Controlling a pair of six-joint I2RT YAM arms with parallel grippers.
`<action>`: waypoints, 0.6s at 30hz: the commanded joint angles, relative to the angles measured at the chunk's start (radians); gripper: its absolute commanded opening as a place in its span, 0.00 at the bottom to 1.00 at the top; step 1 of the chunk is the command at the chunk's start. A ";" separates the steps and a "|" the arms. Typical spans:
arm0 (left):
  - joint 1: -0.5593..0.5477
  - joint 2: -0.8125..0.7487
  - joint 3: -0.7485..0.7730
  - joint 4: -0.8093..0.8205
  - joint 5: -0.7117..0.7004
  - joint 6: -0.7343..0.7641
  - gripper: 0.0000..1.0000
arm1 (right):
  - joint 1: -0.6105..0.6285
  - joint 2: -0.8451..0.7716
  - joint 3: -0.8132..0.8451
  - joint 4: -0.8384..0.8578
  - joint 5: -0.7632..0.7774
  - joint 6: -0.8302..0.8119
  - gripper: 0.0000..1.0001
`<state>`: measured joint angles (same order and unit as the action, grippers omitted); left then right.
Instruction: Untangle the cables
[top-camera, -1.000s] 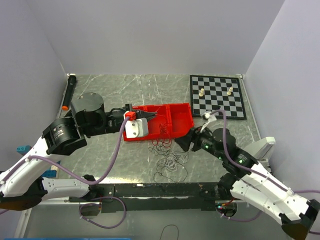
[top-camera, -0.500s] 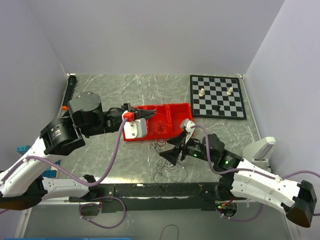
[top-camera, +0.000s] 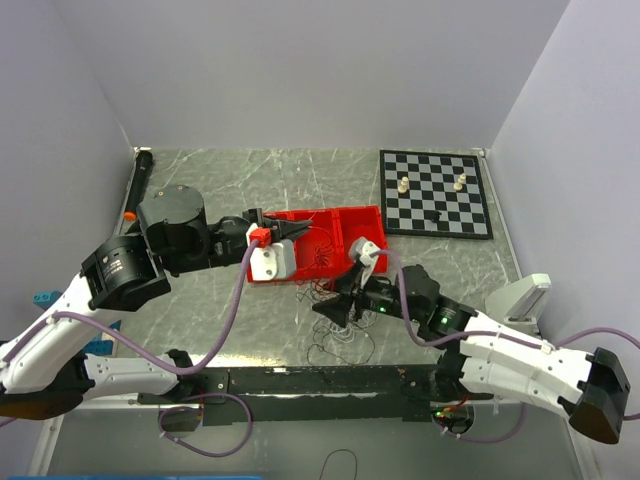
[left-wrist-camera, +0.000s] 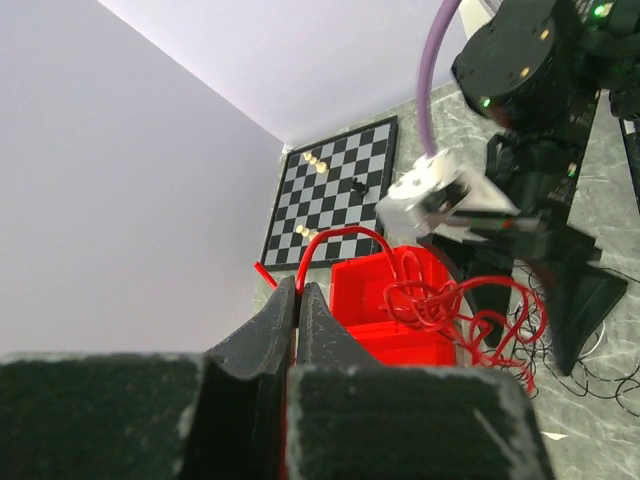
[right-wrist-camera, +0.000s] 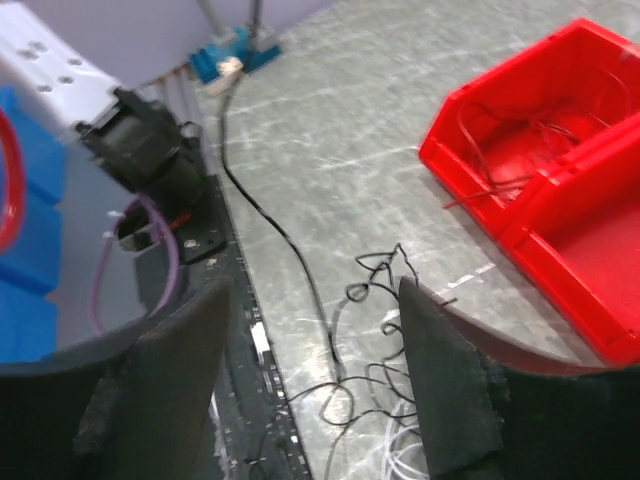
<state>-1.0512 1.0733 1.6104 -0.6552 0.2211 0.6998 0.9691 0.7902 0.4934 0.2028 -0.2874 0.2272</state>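
Note:
The cables are thin wires. A tangled red cable (left-wrist-camera: 440, 300) hangs over the red bin (left-wrist-camera: 400, 345), and one strand arcs up into my left gripper (left-wrist-camera: 297, 290), which is shut on it. From above, the left gripper (top-camera: 296, 232) hovers over the bin (top-camera: 368, 248). Loops of black cable (top-camera: 340, 338) lie on the table in front of the bin, with a bit of white cable (right-wrist-camera: 400, 455) among them. My right gripper (top-camera: 325, 308) is open well above that pile; the black cable (right-wrist-camera: 375, 285) shows between its fingers (right-wrist-camera: 440, 370), untouched.
A chessboard (top-camera: 435, 193) with a few pieces lies at the back right. A black marker (top-camera: 140, 180) rests along the left edge. The arms' black base rail (top-camera: 320, 380) runs along the near edge. Blue blocks (right-wrist-camera: 225, 52) sit off the table's left.
My right arm swung left from beside the bin and came over the black cable pile, jaws open. The left gripper stayed where it was, shut on the red cable.

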 joint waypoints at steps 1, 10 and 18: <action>-0.012 0.004 0.026 0.043 -0.011 0.003 0.01 | 0.006 0.088 0.085 0.029 0.060 0.038 0.53; -0.012 -0.025 0.000 0.329 -0.133 0.043 0.01 | 0.006 0.101 -0.015 -0.054 0.197 0.181 0.00; -0.012 -0.010 -0.049 0.807 -0.296 0.161 0.01 | 0.010 0.050 -0.142 -0.235 0.286 0.363 0.00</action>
<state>-1.0584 1.0496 1.5330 -0.1658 0.0349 0.7998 0.9691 0.8684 0.3901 0.0765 -0.0689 0.4728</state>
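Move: The black strand hangs almost between the right hand's open fingers, about 2 cm to its left, 1 cm ahead and 1 cm low; the red bundle dangles some 9 cm above that hand, roughly level with it otherwise. The black-and-white tangle lies about 21 cm below it, 2 cm back and 3 cm to its right, the red tray 17 cm ahead, 4 cm left and 19 cm down. From the left hand, already gripping the red cable, the black strand is about 23 cm below, 4 cm right and 2 cm back. The black strand is pinched as the right fingers reach a couple of centimetres forward and snap shut, then it is drawn down about 10 cm and slightly right, the wrist turning some 25 degrees. Meanwhile the left hand keeps its pinch on the red cable and, after a brief pause, lifts it away quickly, about 10 cm up and 3 cm forward, fingertips tilting upward. ##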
